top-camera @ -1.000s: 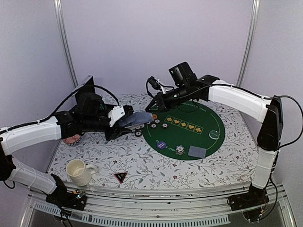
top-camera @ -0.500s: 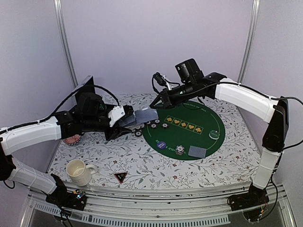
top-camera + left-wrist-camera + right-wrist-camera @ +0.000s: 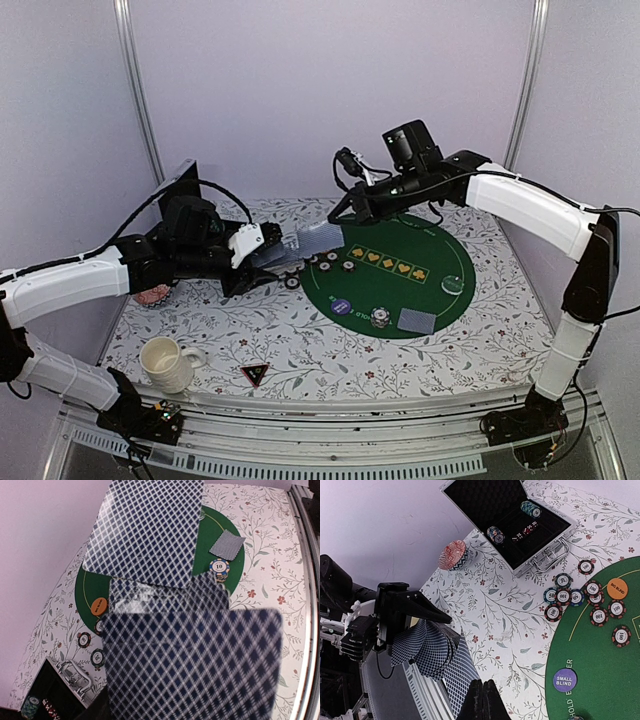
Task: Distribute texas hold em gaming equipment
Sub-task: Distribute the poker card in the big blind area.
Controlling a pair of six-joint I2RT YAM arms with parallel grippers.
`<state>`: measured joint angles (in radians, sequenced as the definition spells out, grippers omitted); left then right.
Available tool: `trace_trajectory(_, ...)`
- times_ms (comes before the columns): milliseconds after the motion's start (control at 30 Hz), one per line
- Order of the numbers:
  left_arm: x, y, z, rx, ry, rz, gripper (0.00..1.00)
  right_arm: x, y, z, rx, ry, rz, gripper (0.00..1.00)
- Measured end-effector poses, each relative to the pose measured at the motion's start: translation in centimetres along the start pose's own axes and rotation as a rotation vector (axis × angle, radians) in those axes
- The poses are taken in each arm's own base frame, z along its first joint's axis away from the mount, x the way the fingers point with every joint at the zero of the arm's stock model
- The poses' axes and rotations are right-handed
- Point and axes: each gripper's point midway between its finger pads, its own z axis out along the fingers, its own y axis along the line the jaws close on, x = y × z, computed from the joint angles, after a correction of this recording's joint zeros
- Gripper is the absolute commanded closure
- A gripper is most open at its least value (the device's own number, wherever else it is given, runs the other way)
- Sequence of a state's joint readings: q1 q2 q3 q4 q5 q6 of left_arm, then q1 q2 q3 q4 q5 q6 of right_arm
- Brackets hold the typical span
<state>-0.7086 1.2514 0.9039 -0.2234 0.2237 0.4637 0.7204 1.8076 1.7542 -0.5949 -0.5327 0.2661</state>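
Note:
My left gripper [image 3: 262, 252] is shut on a fanned deck of blue-backed playing cards [image 3: 280, 252] above the table's left side. In the left wrist view the deck [image 3: 190, 665] hides its fingers. My right gripper [image 3: 339, 216] is shut on the far end of one card [image 3: 318, 240], which reaches out of the deck towards the green mat [image 3: 445, 255]. From the right wrist, its fingertips [image 3: 483, 700] pinch that card [image 3: 459, 677] beside the fan [image 3: 422, 645]. Poker chips [image 3: 570, 597] lie at the mat's edge, near the orange button [image 3: 617, 588] and purple button [image 3: 565, 679].
An open chip case [image 3: 520, 525] and a pink patterned dish [image 3: 452, 555] stand at the back left. A cream mug [image 3: 165, 362] and a black triangular marker [image 3: 255, 374] lie near the front edge. A chip stack [image 3: 380, 317] and a single card [image 3: 417, 320] rest on the mat.
My right gripper has moved up and to the right, drawing one card further out of the deck. The left arm and its deck have stayed put.

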Motion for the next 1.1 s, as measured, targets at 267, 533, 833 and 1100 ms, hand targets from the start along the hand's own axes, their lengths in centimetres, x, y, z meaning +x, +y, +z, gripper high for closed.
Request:
trace_trajectory(267, 0.0, 0.0, 0.0, 0.0, 0.0, 0.0, 0.56, -0.6, -1.5, -1.0, 0.041, -0.026, 0.025, 0.99)
trace_trajectory(533, 0.0, 0.0, 0.0, 0.0, 0.0, 0.0, 0.56, -3.3, -6.6, -3.2, 0.109, -0.138, 0.102, 0.99)
trace_trajectory(833, 0.0, 0.0, 0.0, 0.0, 0.0, 0.0, 0.56, -6.3, -19.5, 1.0, 0.202, -0.293, 0.289, 0.99)
trace_trajectory(1100, 0.0, 0.0, 0.0, 0.0, 0.0, 0.0, 0.57, -5.2, -28.2, 8.5, 0.235, -0.34, 0.462, 0.99)
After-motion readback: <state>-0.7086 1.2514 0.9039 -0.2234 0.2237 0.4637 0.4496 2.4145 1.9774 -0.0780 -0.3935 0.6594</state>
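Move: The right fingers already pinch a playing card. Its spot, just beyond the big blind button, lies about 22 cm ahead of this hand, straight on, and 20 cm below. The big blind button is roughly 14 cm ahead and 3 cm left, a black 100 chip about 9 cm ahead and 3 cm right, the gold spade square some 13 cm ahead and 5 cm right. From the deck-holding left hand the spot is about 27 cm ahead, 13 cm right and 14 cm below. Forward, about 25 cm, slowly at first and then in a fast sweep, the right hand carries its card away from the deck, drifting right and staying level, and from about halfway plunges some 15 cm towards the table past the big blind button. The wrist swings clockwise about 30 degrees and tips a little, while the shut fingers keep their pinch on the card's edge. ##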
